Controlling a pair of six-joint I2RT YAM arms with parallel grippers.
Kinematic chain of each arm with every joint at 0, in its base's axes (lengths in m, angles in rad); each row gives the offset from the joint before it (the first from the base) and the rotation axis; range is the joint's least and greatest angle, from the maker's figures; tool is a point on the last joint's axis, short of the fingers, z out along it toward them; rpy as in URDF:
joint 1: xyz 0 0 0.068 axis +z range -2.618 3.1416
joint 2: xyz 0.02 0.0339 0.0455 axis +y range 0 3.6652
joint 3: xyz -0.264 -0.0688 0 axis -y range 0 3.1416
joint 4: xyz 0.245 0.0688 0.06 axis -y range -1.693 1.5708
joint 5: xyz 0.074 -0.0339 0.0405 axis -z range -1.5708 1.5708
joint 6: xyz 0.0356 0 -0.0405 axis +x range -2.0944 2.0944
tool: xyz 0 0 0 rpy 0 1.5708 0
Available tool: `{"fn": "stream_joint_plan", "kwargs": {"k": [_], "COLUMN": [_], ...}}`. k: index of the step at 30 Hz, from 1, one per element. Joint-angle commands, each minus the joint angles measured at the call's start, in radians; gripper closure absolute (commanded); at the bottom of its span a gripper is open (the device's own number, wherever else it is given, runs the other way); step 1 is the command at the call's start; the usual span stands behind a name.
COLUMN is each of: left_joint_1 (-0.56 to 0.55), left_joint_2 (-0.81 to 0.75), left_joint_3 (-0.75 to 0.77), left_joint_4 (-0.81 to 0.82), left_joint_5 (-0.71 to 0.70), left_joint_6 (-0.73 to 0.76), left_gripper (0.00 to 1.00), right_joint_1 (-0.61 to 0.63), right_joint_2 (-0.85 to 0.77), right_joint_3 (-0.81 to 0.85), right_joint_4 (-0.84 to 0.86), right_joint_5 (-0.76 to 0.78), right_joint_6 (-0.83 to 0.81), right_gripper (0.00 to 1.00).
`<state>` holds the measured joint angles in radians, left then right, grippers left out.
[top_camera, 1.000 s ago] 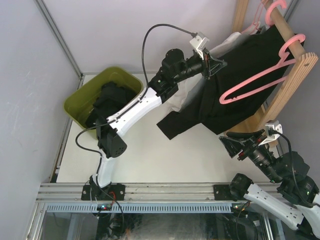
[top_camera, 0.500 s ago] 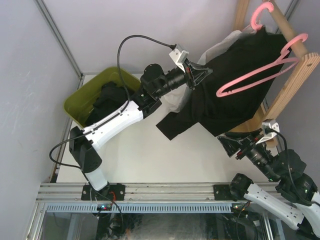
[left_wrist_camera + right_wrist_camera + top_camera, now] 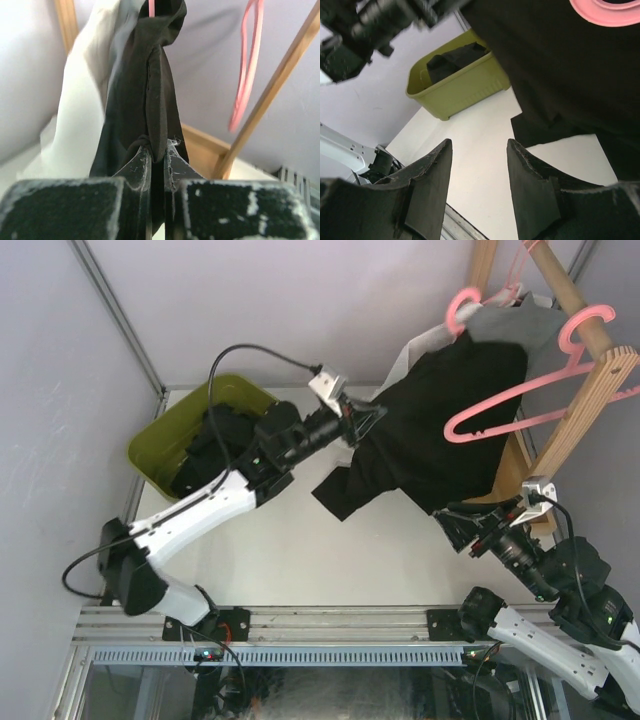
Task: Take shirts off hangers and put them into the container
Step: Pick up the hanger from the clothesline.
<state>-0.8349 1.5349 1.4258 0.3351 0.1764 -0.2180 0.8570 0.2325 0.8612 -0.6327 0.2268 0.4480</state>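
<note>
My left gripper [image 3: 366, 420] is shut on a fold of a black shirt [image 3: 440, 435], which stretches from the rack towards the container. In the left wrist view the fabric [image 3: 156, 80] is pinched between the fingertips [image 3: 142, 159]. A pink hanger [image 3: 500, 412] hangs in front of this shirt, and another pink hook [image 3: 462, 308] shows above it. A white shirt [image 3: 422, 342] and a grey shirt [image 3: 535, 325] hang behind. The olive container [image 3: 160, 440] at the far left holds a black shirt [image 3: 225, 438]. In front of the rack, my right gripper [image 3: 462, 530] is open and holds nothing [image 3: 479, 145].
The light wooden rack and pole [image 3: 590, 390] stand at the right, with its wooden base [image 3: 510, 475] under the hanging shirts. Grey walls close off the left and the back. From the right wrist view the container [image 3: 465, 87] lies beyond bare white table [image 3: 480, 125].
My left gripper has moved left and down towards the container, dragging the black shirt with it. The upper pink hook has slid left, uncovering the grey shirt. The right arm has barely moved.
</note>
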Motion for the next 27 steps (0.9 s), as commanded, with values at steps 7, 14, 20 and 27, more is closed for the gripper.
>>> {"fn": "stream_joint_plan", "kwargs": {"k": [7, 14, 20, 27], "left_joint_1": [-0.007, -0.076, -0.176, -0.437], "left_joint_2": [-0.551, -0.779, -0.897, -0.844], "left_joint_3": [-0.548, -0.725, -0.808, -0.784], "left_joint_4": [0.097, -0.025, -0.084, -0.139], "left_joint_5": [-0.173, -0.354, -0.553, -0.842], "left_joint_6": [0.02, 0.074, 0.11, 0.34], "left_gripper": [1.0, 1.0, 1.0, 1.0], "right_joint_1": [-0.004, -0.001, 0.046, 0.19], "right_joint_2": [0.106, 0.264, 0.39, 0.548], "right_joint_3": [0.024, 0.067, 0.115, 0.196], "right_joint_4": [0.16, 0.204, 0.221, 0.195], "right_joint_5": [0.015, -0.038, -0.043, 0.189], "right_joint_6": [0.093, 0.181, 0.211, 0.334], "right_gripper": [0.53, 0.53, 0.53, 0.52]}}
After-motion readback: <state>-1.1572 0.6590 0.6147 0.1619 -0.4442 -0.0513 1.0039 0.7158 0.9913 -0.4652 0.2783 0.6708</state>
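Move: The black shirt is already clear of the clothesline, still pinched at one shoulder by the left hand, its hook about 9 cm ahead, 14 right and 10 above that hand. Open table lies some 12 cm back, 15 left and 38 below; the container about 5 cm ahead, 34 left and 35 below. From the right hand the shirt's middle is roughly 18 cm ahead, 1 left and level; the empty hanger about 10 ahead, 12 right and 20 above. The black shirt on its pink hanger is carried away from the clothesline by the left hand, still shut on the shoulder: left and back, sinking about 11 cm, and swinging some 20 degrees counter-clockwise. The right hand, half open throughout, goes about 10 cm left and a little forward towards the shirt, tipping down some 15 degrees; no grip on it yet. ##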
